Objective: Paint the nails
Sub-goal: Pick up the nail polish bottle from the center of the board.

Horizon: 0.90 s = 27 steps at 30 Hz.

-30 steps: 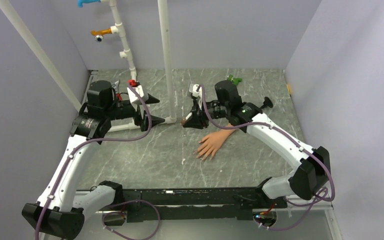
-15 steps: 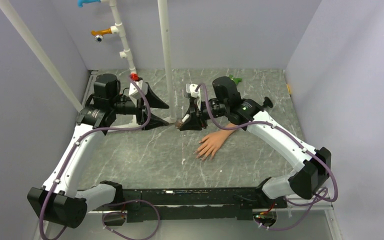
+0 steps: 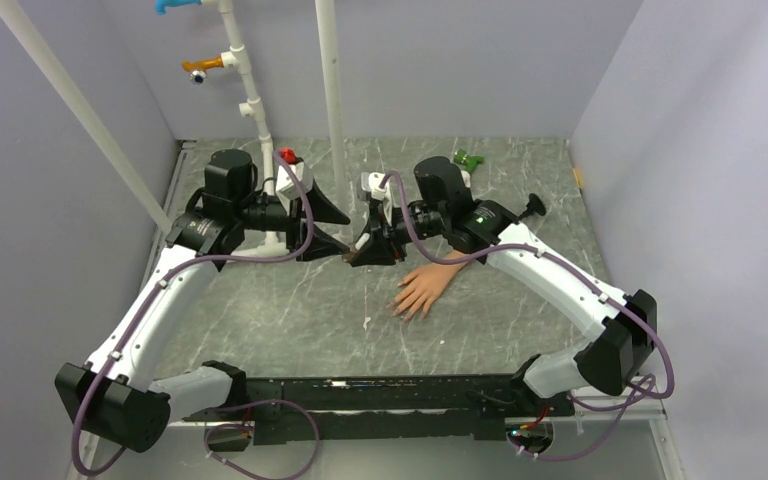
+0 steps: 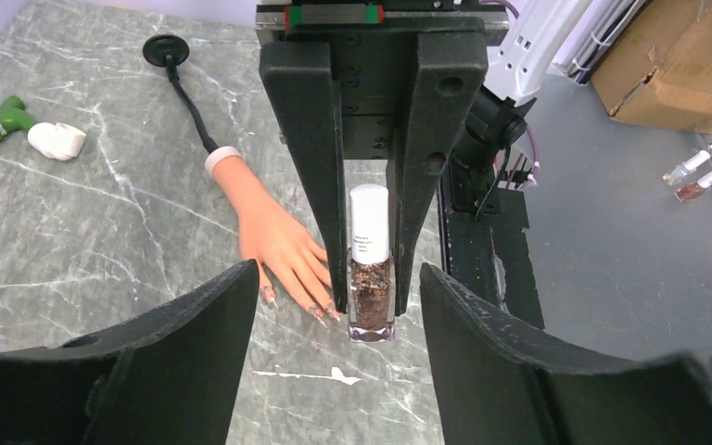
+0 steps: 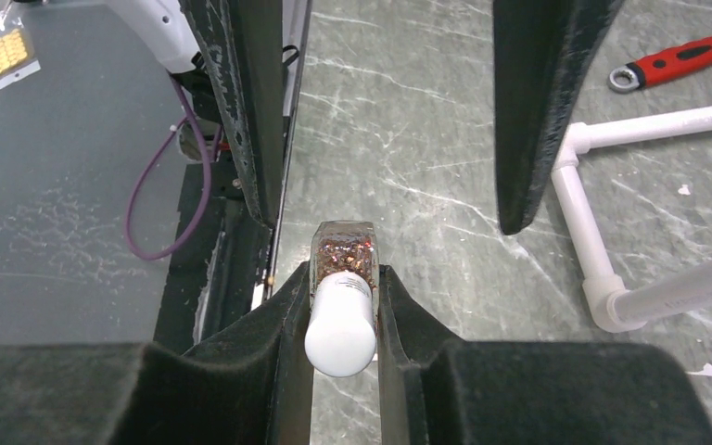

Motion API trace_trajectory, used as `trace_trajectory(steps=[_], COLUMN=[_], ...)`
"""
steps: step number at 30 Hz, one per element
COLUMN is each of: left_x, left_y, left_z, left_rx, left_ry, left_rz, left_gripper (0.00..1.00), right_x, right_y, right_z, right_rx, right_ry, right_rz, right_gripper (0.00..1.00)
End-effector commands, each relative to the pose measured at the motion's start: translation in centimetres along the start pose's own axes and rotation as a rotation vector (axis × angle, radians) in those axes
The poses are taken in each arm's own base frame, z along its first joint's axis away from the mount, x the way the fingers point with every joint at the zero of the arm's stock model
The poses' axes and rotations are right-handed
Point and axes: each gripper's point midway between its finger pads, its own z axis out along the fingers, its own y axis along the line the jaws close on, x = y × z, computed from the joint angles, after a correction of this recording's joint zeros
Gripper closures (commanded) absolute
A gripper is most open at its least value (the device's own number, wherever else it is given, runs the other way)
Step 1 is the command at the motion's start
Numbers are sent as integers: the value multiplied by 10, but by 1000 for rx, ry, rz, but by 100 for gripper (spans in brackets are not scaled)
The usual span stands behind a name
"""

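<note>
The peach mannequin hand (image 3: pixel 422 288) lies palm down at mid-table, its fingers pointing toward the arms' bases. Its nails (image 4: pixel 320 313) show glittery, speckled tips. My right gripper (image 3: pixel 362 250) is shut on a small nail polish bottle (image 5: pixel 343 252) with brown glitter contents and a white cap (image 4: pixel 369 221). The bottle hangs well above the table beside the fingertips. My left gripper (image 4: pixel 338 278) faces it from the left. Its jaws stand open on either side of the bottle's base without touching it.
White PVC pipes (image 3: pixel 330 100) rise behind the grippers, and a pipe elbow (image 5: pixel 603 269) lies on the table. A red-handled wrench (image 5: pixel 677 60) lies past it. A green-and-white object (image 4: pixel 19 130) and a black knob (image 4: pixel 165 48) lie beyond the mannequin wrist.
My left arm has swung right until its fingers flank the bottle, and its jaws have narrowed. The right gripper has shifted a little left with the bottle.
</note>
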Motion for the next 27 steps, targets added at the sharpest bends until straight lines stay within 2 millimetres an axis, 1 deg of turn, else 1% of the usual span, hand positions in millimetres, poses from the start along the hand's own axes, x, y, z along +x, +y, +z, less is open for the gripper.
trace_trajectory(steps=[1,3,6,9,11,14,20,22,25,27], left_x=[-2,1,4,5,6,8,8,8,9,8], left_y=[-3,-3,1,1,1,2,-4,-5,-6,-7], left_z=[0,0,1,3,4,5,8,9,9,9], left_rx=[20,21,8,17,17,11,39,43,38,38], left_ry=[10,20,36,39,45,47,44,48,54,53], left_rz=[39,30,22,17,17,18,27,30,43,51], left_gripper=[35,39,38,43,45,50,56,61,73,76], right_x=[-31,-32,-34,-34,-34,-34,-32,-34,-36,-37], right_y=[-5,-6,-7,-8,-8,-9,-8,-7,-6,-6], right_z=[-4,-5,-6,-6,-5,-4,-2,-2,-2,-2], right_rx=[25,35,46,50,48,43,30,29,24,22], right_ry=[-54,-51,-50,-50,-49,-48,-48,-53,-66,-71], right_rz=[-79,-80,-85,-87,-85,-81,-77,-81,-89,-91], right_gripper=[100,100,100,100,100,100,100,100,100,100])
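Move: The nail polish bottle, pinched upright in my right fingertips, sits about 2 cm back, 1 cm to the right and 3 cm below my left hand point. Seen from my left hand, the rubber hand on the board lies some 15 cm right and 3 cm ahead, and the foot of the upright white pipe roughly 14 cm ahead and 2 cm left, both about 27 cm down. I sink my left hand about 2.5 cm, its fingertips tipping down by some 5 degrees, and then hold that height while its open fingers keep closing from both sides onto the bottle's glass body, just in front of my right fingertips. My right hand keeps its grip and eases about 1 cm forward, bringing the bottle in between the left pads. ##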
